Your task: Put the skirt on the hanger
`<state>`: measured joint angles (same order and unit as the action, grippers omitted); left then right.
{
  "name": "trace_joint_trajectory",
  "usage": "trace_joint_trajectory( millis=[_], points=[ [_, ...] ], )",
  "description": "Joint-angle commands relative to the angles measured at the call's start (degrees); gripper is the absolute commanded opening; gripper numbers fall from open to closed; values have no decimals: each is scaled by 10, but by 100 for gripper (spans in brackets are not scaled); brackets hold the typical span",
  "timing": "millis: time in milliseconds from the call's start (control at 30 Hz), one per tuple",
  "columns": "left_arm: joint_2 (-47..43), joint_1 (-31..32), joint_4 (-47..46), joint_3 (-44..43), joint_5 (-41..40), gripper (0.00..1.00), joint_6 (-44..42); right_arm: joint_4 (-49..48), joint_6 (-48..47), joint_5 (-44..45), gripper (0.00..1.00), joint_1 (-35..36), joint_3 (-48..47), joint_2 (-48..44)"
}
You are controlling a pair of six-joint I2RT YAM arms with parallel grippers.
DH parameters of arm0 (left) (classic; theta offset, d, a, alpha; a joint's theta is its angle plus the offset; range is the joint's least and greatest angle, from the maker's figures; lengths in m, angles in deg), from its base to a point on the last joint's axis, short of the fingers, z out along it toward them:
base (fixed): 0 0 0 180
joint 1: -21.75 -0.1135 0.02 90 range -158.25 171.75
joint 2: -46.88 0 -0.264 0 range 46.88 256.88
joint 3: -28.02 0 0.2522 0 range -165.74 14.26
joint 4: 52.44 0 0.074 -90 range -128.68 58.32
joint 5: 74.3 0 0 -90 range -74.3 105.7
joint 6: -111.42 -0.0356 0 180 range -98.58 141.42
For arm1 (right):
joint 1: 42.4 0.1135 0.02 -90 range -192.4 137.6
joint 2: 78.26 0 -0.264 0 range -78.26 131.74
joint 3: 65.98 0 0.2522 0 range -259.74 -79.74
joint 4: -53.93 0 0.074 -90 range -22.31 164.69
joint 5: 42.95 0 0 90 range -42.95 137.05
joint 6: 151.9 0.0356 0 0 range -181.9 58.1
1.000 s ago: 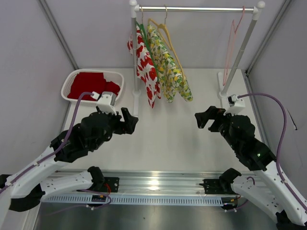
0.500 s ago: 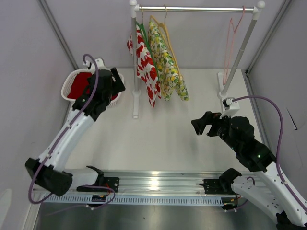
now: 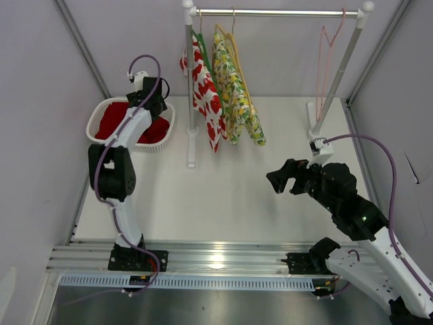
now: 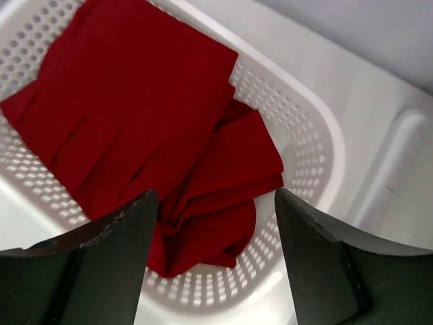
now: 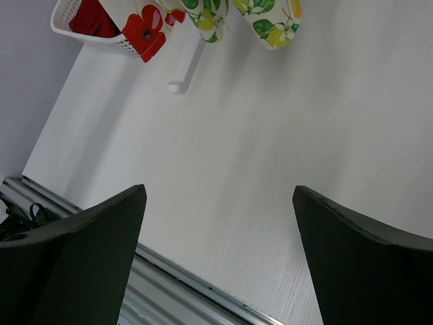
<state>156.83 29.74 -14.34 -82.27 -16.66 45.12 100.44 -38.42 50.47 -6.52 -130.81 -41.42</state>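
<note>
The red skirt [image 4: 149, 115] lies crumpled in a white perforated basket [image 4: 318, 135] at the table's back left, and shows from above as the skirt [image 3: 108, 123] in the basket [image 3: 95, 115]. My left gripper [image 4: 213, 196] hovers open just above the skirt's near folds, holding nothing; in the top view the left gripper [image 3: 155, 103] sits over the basket's right rim. The pink hanger [image 3: 329, 47] hangs bare at the right end of the rail. My right gripper [image 3: 284, 179] is open and empty over the table at mid right, and its own view shows that gripper [image 5: 220, 189] above bare tabletop.
A clothes rack [image 3: 277, 12] stands at the back, its left post and foot [image 3: 191, 145] next to the basket. A poppy-print garment [image 3: 205, 91] on a green hanger and a lemon-print garment [image 3: 237, 95] on a tan hanger hang at its left. A metal rail [image 3: 216, 261] runs along the near edge.
My left arm swung from the table's middle left out and back to the basket, ending over the skirt. The right gripper drifted slightly left and nearer. Both grippers stayed open.
</note>
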Motion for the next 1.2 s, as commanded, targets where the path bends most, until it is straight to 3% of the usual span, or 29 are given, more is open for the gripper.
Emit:
trace_joint_trajectory(
  millis=[0,133,233,400,800,1000,1067,1167],
  points=[
    [81,-16,-8,-84,1,75,-23,-15,-14,-14,97,1,-25,9],
    [154,-28,15,-139,-26,76,-10,-27,-21,-15,97,2,-17,20],
    [200,-53,47,-201,-1,75,29,-37,-28,-9,97,1,-4,24],
    [271,-62,112,-318,7,75,20,-64,-27,-16,97,-1,11,35],
    [330,-63,138,-337,-16,73,24,-103,-25,-28,97,-3,40,50],
    [331,-64,143,-311,-34,60,31,-111,-28,-28,97,-10,54,51],
    [331,-64,149,-308,-39,47,37,-113,-27,-28,97,-12,56,49],
    [314,-64,148,-300,-40,13,48,-115,-26,-45,97,-16,58,48]
  ],
)
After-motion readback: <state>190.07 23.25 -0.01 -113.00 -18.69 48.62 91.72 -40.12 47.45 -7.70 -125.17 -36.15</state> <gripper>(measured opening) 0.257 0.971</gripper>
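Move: About 6 cm ahead of the left hand, 9 cm to its left and 15 cm down is the middle of the red skirt, folded in the white basket, whose middle is about 5 cm ahead, 9 cm left and 15 cm below the hand. The rack foot is some 20 cm right, level ahead, 17 cm down. From the idle right hand the red skirt lies roughly 38 cm ahead, 60 cm left and 23 cm lower. Dropping about 14 cm into the basket while easing some 6 cm forward and 6 cm left, the left hand tips its open fingers about 15 degrees further down and turns slightly counter-clockwise, then draws back a little. Low over the right part of the red skirt it closes most of the way, pinching a fold between the fingertips. The right hand sinks a few centimetres, empty and open. ##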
